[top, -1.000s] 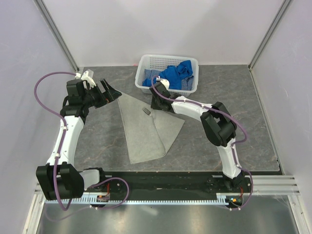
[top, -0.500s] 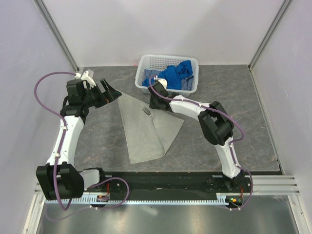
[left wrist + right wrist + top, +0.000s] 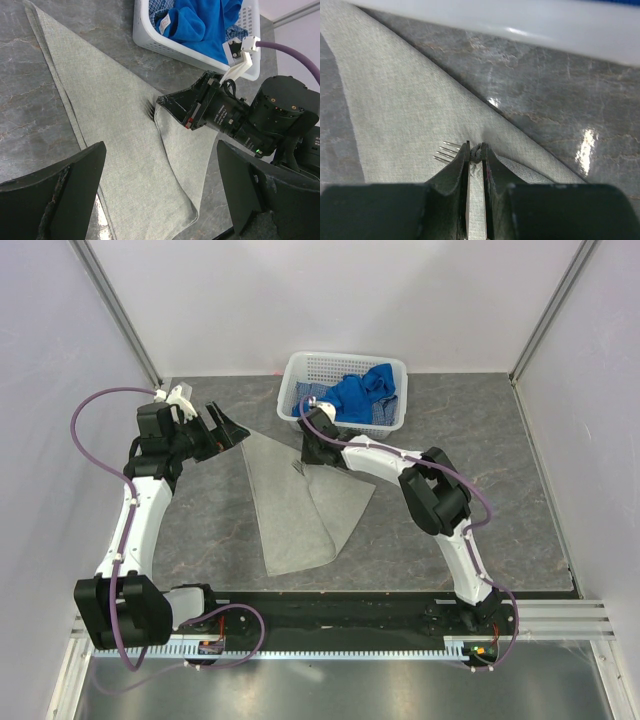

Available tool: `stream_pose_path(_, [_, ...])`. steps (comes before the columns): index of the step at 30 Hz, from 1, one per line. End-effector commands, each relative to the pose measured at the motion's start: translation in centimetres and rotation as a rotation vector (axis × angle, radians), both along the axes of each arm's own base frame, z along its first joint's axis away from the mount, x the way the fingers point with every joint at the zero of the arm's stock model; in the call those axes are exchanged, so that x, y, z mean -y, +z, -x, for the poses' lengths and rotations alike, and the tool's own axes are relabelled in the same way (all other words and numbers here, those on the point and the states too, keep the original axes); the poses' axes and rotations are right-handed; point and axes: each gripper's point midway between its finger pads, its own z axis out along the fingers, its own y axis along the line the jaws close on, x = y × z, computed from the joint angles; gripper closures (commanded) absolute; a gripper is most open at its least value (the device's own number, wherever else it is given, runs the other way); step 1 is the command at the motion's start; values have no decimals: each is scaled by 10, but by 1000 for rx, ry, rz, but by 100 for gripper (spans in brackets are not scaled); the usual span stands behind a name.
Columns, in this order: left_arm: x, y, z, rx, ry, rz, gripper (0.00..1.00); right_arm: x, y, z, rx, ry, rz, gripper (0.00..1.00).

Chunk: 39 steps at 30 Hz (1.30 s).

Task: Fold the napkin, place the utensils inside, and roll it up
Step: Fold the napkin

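The grey-beige napkin (image 3: 295, 510) lies folded on the table, a long triangle running from the basket toward the near edge. My right gripper (image 3: 305, 460) is shut on a bunched fold of the napkin (image 3: 385, 100); the pinch shows between its jaws in the right wrist view (image 3: 477, 152). The flap it holds covers most of the silver fork (image 3: 447, 151), so only the tines poke out to the left (image 3: 149, 107). My left gripper (image 3: 228, 428) hovers open above the napkin's far left corner, holding nothing (image 3: 160, 195).
A white plastic basket (image 3: 300, 365) with blue cloths (image 3: 360, 395) stands at the back, just behind the right gripper. Its rim (image 3: 520, 20) is close above the jaws in the right wrist view. Pale walls enclose the table on three sides.
My right gripper has slid left with the napkin flap, drawing it over the fork and narrowing the cloth's right side. The left arm has not moved.
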Motion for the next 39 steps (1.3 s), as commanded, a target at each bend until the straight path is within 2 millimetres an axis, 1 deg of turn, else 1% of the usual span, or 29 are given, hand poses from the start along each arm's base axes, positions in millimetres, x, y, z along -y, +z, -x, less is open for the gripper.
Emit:
stream_pose_path(1, [0,2,-5,13,12,9,1,-15,14,-10,36,15,-28,100])
stream_pose_path(2, [0,2,-4,13,10,10,1,-15,16,-12,42,11,-28,100])
stream_pose_path(9, [0,2,-4,14,9,10,1,-12,11,-15,44,-7,-1,100])
stream_pose_path(13, [0,2,-4,15,11,10,1,-10,11,-19,53,-14,10,100])
stream_pose_path(18, [0,2,-4,11,10,12,1,-11,11,-22,59,-18,18,100])
stream_pose_path(22, [0,3,-4,15,11,10,1,-15,10,-21,52,-1,9,100])
stream_pose_path(24, [0,2,-4,13,11,12,1,-16,9,-21,49,9,11,97])
stream_pose_path(25, [-1,2,-5,13,12,10,1,-19,10,-19,43,27,3,95])
stream_pose_path(28, [0,1,-4,15,3,9,0,-22,15,-16,46,53,-4,74])
stream_pose_path(29, [0,1,-4,16,0,3,0,-24,21,-14,50,67,-14,64])
stream_pose_path(31, [-1,-2,-5,11,6,-4,0,-25,27,-12,61,90,-16,58])
stream_pose_path(33, [-2,-5,-6,6,6,-11,0,-30,43,-10,80,122,-45,48])
stream_pose_path(35, [-3,-9,-8,2,10,-14,0,-33,50,-5,86,155,-57,42])
stream_pose_path(36, [-4,-12,-10,-2,11,-15,0,-37,61,-2,97,181,-85,41])
stream_pose_path(37, [-6,-19,-12,-18,21,-20,0,-37,63,2,96,194,-88,40])
stream_pose_path(38, [-7,-22,-13,-26,25,-26,0,-37,77,4,113,202,-111,39])
stream_pose_path(39, [-9,-26,-16,-32,35,-33,0,-39,84,7,123,219,-133,39])
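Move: The right gripper already pinches the napkin corner; its resting spot is about 1 cm ahead and 1 cm left, roughly 1 cm below. The fork tines stick out some 2 cm left and 1 cm back, and the basket's middle stands about 15 cm ahead and 8 cm right. From the left gripper, the resting spot lies about 7 cm ahead, 15 cm right and 19 cm down. Ease the right gripper, still pinching the napkin corner, about 1.5 cm forward and a little left, low over the cloth. Then open the fingers to a bit over half and let go of the corner, drawing about 1.5 cm back and as much left, over the fork tines, with a slight counter-clockwise turn. ##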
